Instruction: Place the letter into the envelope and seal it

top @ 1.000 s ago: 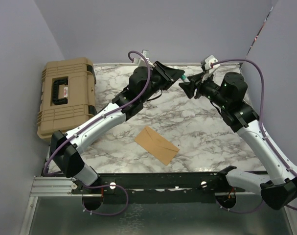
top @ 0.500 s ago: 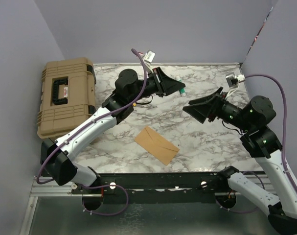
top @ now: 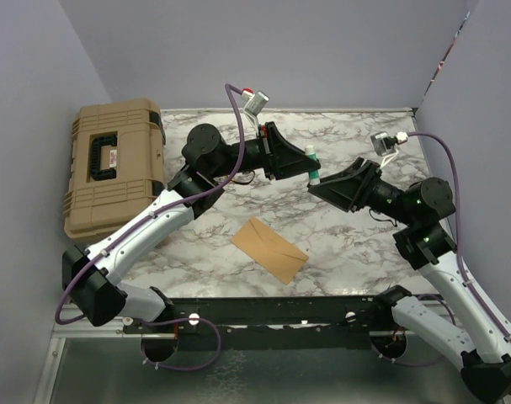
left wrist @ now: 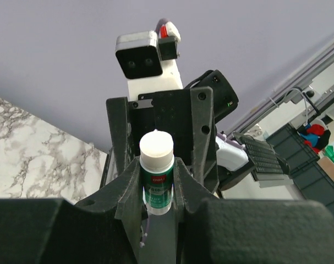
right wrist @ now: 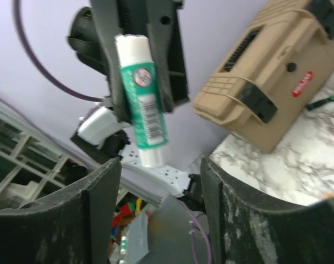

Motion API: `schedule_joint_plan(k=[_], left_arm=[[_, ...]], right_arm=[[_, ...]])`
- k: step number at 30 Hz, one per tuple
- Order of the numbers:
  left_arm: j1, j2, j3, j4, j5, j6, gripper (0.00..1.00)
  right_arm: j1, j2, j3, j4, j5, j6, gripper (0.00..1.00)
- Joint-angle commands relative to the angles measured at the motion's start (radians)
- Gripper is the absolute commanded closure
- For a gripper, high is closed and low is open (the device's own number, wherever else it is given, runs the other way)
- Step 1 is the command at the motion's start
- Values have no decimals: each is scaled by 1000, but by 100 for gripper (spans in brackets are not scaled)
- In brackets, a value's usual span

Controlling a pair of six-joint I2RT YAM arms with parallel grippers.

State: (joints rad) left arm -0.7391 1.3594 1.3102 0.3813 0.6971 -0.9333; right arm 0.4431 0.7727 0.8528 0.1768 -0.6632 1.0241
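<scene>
The tan envelope [top: 269,249] lies flat on the marble table, near the front middle. The letter is hidden or out of view. Raised over the table's middle, my left gripper [top: 308,164] [left wrist: 157,165] is shut on a green and white glue stick [top: 311,162] [left wrist: 157,176] [right wrist: 140,99]. The stick's white end points at my right gripper [top: 322,183] [right wrist: 158,165]. That gripper faces it with jaws open, and the stick's tip hangs just at their mouth, touching neither finger. Both grippers are well above and behind the envelope.
A tan plastic tool case [top: 112,172] [right wrist: 277,82] with a black handle stands along the table's left edge. Purple walls close in the back and both sides. A black rail [top: 272,310] runs across the front, between the arm bases.
My right gripper let go at the stick's end, opened and drew back right, then came forward again open. The left gripper swung the glue stick toward the table's front and slightly up.
</scene>
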Motion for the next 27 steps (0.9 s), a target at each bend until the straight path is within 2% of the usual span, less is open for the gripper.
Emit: schedule_joint_plan(k=[1,11,17,21,23,25,27], left_arm=[[-2,-19,-11,53,72,-11,100],[0,-23,-9,65,57,-28,100],[-1,-37,-33,65,5,-31,100],[0,-36,-51,33,-116,-52,100],[0,-26,-39,-62,-224,-52,100],[0,-2,1,-203,-340,-36,100],[3,31,36,-273,-410,-55,100]], right_arm=[[-1,28,-12,264,-97,119,41],[-1,72,23,241,-114,86,80],[-1,101,74,111,-64,-120,98],[-1,152,132,-35,4,-355,99],[-1,178,166,-108,34,-530,99],[-1,201,187,-167,121,-685,99],[0,230,202,-210,208,-805,99]])
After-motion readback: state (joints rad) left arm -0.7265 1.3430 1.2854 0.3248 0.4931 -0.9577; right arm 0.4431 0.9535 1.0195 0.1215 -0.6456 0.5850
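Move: The left hand already holds the green glue stick around its middle, at the hand point, with its length running forward and back. From the right hand the stick's middle is about 4 cm forward, 1 cm left and 2 cm up, and its white back end is already between the open fingers. The envelope lies on the table far below the right hand, some 33 cm down and 9 cm to its left, roughly level fore and aft. The right fingers shut on the glue stick's white back end, after the hand eases up about 2 cm and slightly left, while the left hand keeps its grip and holds nearly still. Then both hands carry the stick forward together, about 5 cm. The right wrist rolls its forward side up and dips its fingertips, and the left swings some 15 degrees counter-clockwise. ##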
